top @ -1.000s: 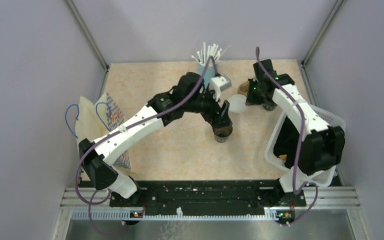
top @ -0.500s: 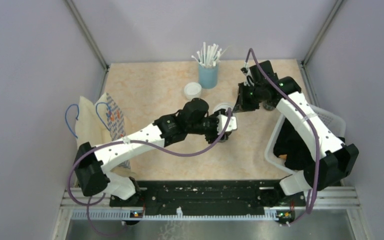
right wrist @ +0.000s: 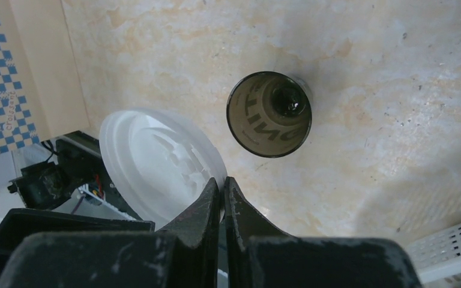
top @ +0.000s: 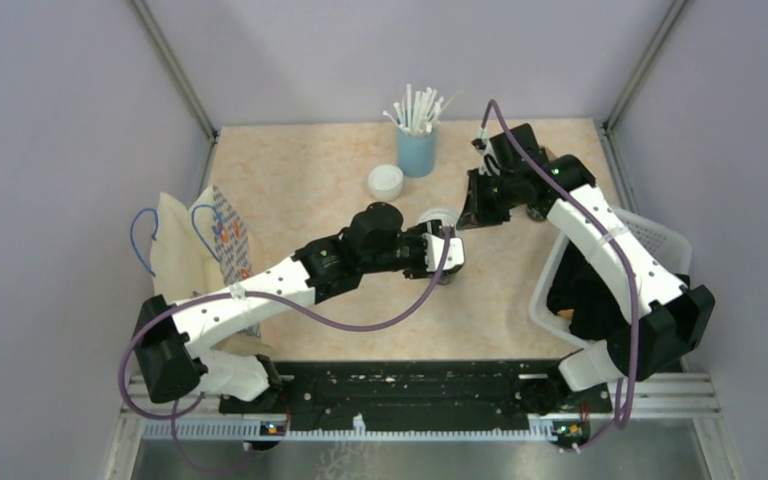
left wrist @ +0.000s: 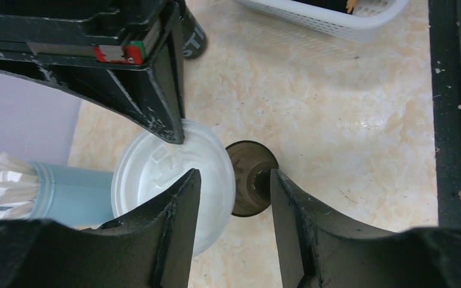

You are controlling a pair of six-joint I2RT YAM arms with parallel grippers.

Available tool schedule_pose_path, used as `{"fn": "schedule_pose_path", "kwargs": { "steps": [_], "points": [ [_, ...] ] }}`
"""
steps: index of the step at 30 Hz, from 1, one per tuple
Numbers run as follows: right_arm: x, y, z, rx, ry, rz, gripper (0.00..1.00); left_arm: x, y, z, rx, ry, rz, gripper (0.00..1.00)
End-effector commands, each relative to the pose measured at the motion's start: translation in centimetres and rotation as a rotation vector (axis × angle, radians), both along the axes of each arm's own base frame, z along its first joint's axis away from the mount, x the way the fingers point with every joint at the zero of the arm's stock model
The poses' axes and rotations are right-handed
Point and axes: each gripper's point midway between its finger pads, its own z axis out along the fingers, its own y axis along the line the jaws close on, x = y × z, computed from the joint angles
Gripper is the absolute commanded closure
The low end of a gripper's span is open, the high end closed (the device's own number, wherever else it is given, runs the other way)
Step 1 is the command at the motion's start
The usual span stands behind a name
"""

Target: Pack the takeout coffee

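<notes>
The dark brown takeout cup stands open and upright on the table, also in the right wrist view as the cup. In the top view the cup is mostly hidden under my left gripper. My left gripper hovers over it, open, with the cup's rim and the lid's edge showing in the gap below the fingers. A round white lid hangs tilted beside the cup, and my right gripper is shut on its rim. In the top view the lid sits just left of my right gripper.
A light-blue cup of white straws stands at the back, with a second white lid lying to its left. A white basket sits at the right edge. A paper bag lies at the left. Another dark cup stands behind my right gripper.
My left arm turned and sank a little over the dark cup, and its jaws narrowed. My right gripper carried the lid left, closer to the cup.
</notes>
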Motion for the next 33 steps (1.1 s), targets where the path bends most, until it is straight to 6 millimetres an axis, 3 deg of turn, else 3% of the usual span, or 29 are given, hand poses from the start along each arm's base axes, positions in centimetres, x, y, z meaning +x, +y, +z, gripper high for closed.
{"fn": "schedule_pose_path", "kwargs": {
  "steps": [1,5,14,22,26,28,29,33],
  "points": [
    [-0.6,1.5,0.8,0.042,0.0,0.035,1.0,0.8,0.3,2.4,-0.067,-0.084,0.032,0.47],
    [-0.6,1.8,0.7,0.042,0.001,0.041,1.0,0.7,0.1,1.9,-0.047,-0.07,0.021,0.48],
    [-0.6,1.8,1.1,0.042,-0.004,0.036,1.0,0.5,0.1,0.6,-0.003,-0.03,0.013,0.69],
    [-0.5,2.2,1.5,0.061,-0.007,0.044,1.0,1.0,-0.2,-0.2,0.036,-0.015,0.032,0.79],
    [-0.5,2.3,1.6,0.064,-0.008,0.046,1.0,1.8,0.1,0.5,0.019,-0.028,0.082,0.99],
    [-0.4,2.2,1.9,0.063,-0.02,0.048,1.0,2.2,0.3,1.4,-0.022,-0.013,0.137,1.0],
    [-0.2,2.1,2.1,0.06,-0.029,0.043,0.98,2.3,0.4,2.1,-0.055,0.005,0.161,1.0],
    [1.5,0.4,4.9,0.134,-0.085,-0.024,0.63,2.8,1.6,5.6,-0.245,0.204,0.24,1.0]
  ]
}}
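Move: The translucent lid hangs from the right hand's shut fingers, its middle about 4 cm to the left of them, 2 cm back and level. From the left hand, the lid's middle is some 3 cm ahead, neither left nor right and 1 cm lower, its back rim already between the half-open fingers. From the left hand, the open cup stands roughly 2 cm ahead, 4 cm right and 15 cm below; the lid stack is about 20 cm ahead, 9 cm left and 17 cm below. The left hand edges forward slightly, then sinks about 2 cm with its fingers narrowing over the back rim of the lid and shuts them on it, ending with a small forward-left drift and a turn of under 10 degrees counter-clockwise. The right hand shifts only 1 to 2 cm left and back at first, bringing the lid over, then holds still with its pinch kept on the right-hand rim until the left grip is shut, and only at the very end opens its fingers to about a quarter. ##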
